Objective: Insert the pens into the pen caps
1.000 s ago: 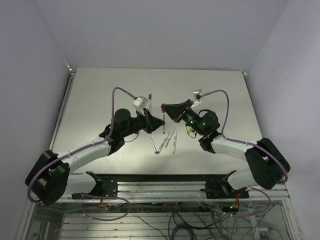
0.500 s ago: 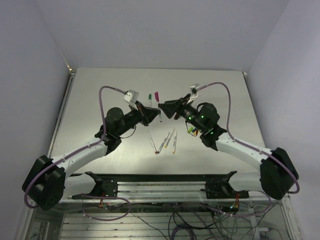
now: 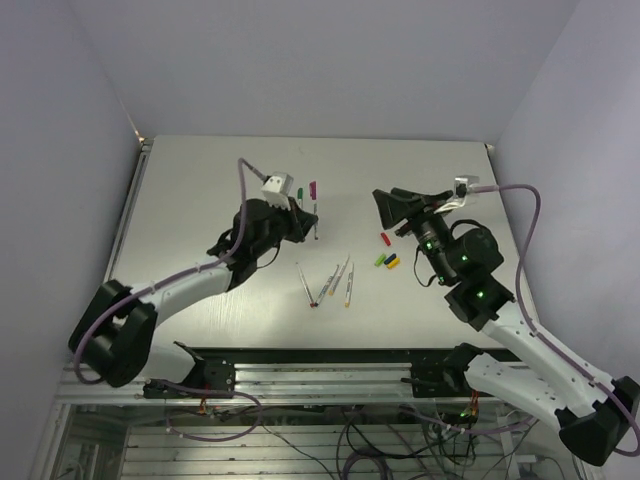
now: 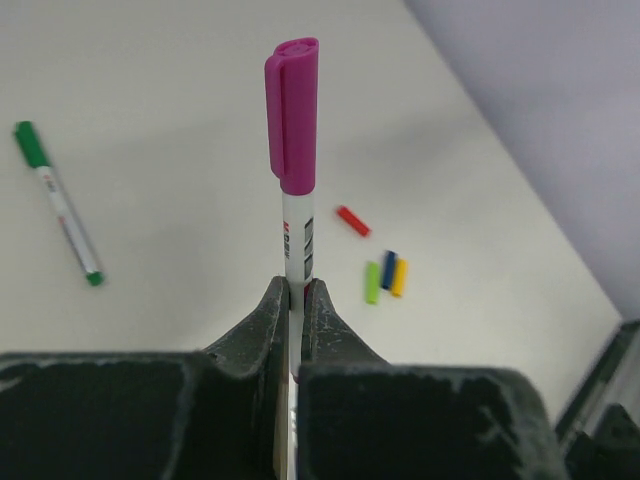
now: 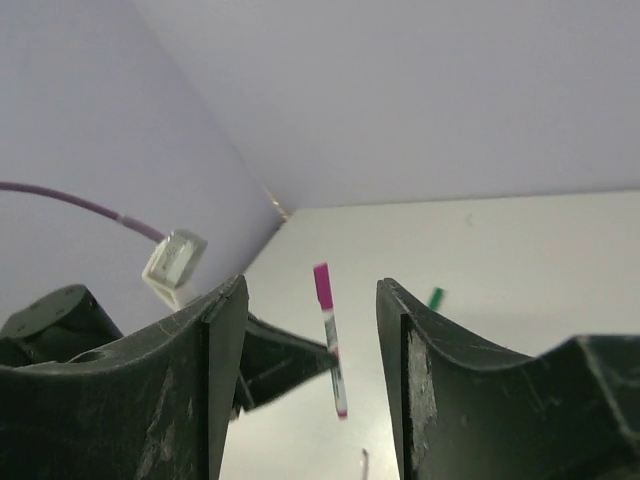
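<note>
My left gripper is shut on a whitish pen that stands up from its jaws, above the table's middle. A magenta cap sits on that pen's top end. To the right my right gripper is open and holds nothing; through its fingers the capped pen shows at a distance. Four uncapped pens lie side by side on the table. Loose red, green and yellow caps lie below the right gripper, with a blue cap between the last two.
A pen with a green cap lies flat behind the left gripper. The table's metal rail runs along the near edge. A wall corner stands at the table's far left.
The right gripper has opened and drawn back to the right, away from the left gripper. The magenta cap stays on the pen held by the left gripper.
</note>
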### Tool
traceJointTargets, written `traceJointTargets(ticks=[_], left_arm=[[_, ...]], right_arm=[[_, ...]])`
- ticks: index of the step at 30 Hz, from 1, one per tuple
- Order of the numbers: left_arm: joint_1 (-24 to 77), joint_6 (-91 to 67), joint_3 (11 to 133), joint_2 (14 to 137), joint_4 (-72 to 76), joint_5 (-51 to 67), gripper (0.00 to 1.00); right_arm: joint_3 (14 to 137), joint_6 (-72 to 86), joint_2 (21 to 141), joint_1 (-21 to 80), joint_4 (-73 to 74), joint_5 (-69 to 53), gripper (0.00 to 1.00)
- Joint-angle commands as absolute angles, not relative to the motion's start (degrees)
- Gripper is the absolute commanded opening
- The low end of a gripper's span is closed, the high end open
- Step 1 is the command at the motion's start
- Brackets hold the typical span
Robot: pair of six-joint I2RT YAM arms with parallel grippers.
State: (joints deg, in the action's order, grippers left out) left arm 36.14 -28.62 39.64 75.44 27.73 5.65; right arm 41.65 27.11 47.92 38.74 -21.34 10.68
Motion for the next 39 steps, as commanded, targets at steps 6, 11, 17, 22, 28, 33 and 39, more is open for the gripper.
traceJointTargets(ticks=[6, 11, 17, 22, 28, 33, 39], left_arm=[[30.8, -22.1, 54.8, 91.0, 15.8, 1.3, 0.07], [29.8, -20.6, 64.0, 100.6, 11.3, 1.7, 0.07], [27.7, -20.6, 71.8, 109.1, 7.6, 3.2, 0.07], [25.0, -20.3, 75.1, 112.2, 3.3, 3.0, 0.07], [22.8, -19.3, 78.0, 114.6, -2.2, 2.8, 0.07], [22.0, -19.2, 79.5, 117.1, -2.6, 5.1, 0.07], [21.8, -19.9, 81.2, 120.2, -3.6, 6.2, 0.07]], right_arm=[[40.3, 27.6, 44.5, 38.8, -2.4, 24.2, 0.52], [39.0, 28.3, 43.6, 38.9, -0.5, 28.1, 0.52], [38.6, 28.8, 43.9, 38.8, 0.8, 28.4, 0.52], [38.2, 29.6, 44.7, 38.9, 1.8, 28.3, 0.52], [36.9, 30.8, 46.3, 38.8, 0.2, 27.0, 0.52], [37.3, 31.3, 48.7, 38.9, -0.5, 25.6, 0.52], [37.3, 31.9, 50.1, 38.8, -1.4, 24.4, 0.52]])
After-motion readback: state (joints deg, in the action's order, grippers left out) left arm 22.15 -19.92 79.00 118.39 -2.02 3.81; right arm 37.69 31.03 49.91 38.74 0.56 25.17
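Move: The left hand still grips the purple-capped pen. The bare spot for it lies about 16 cm ahead, 6 cm left and 19 cm below, with the green-capped pen some 3 cm right of that spot and level with it; the nearest uncapped pen is about 7 cm back and 1 cm left of this hand. From the empty right hand the red cap is roughly 11 cm ahead, 7 cm right and 37 cm down, the green, blue and yellow caps about 6 cm nearer the base than that cap. Keeping its grip on the purple-capped pen's barrel, the left hand swings forward and down about 16 cm each way, drifting some 6 cm left, to bring the pen low beside the left of the green-capped pen, while its fingers tip down and its left side rolls up, some 25 degrees each. The right hand, empty and still half open, sinks about 14 cm towards the loose caps, shifts some 4 cm right overall (first right, then slightly back left), and tips its fingers down while turning clockwise. ##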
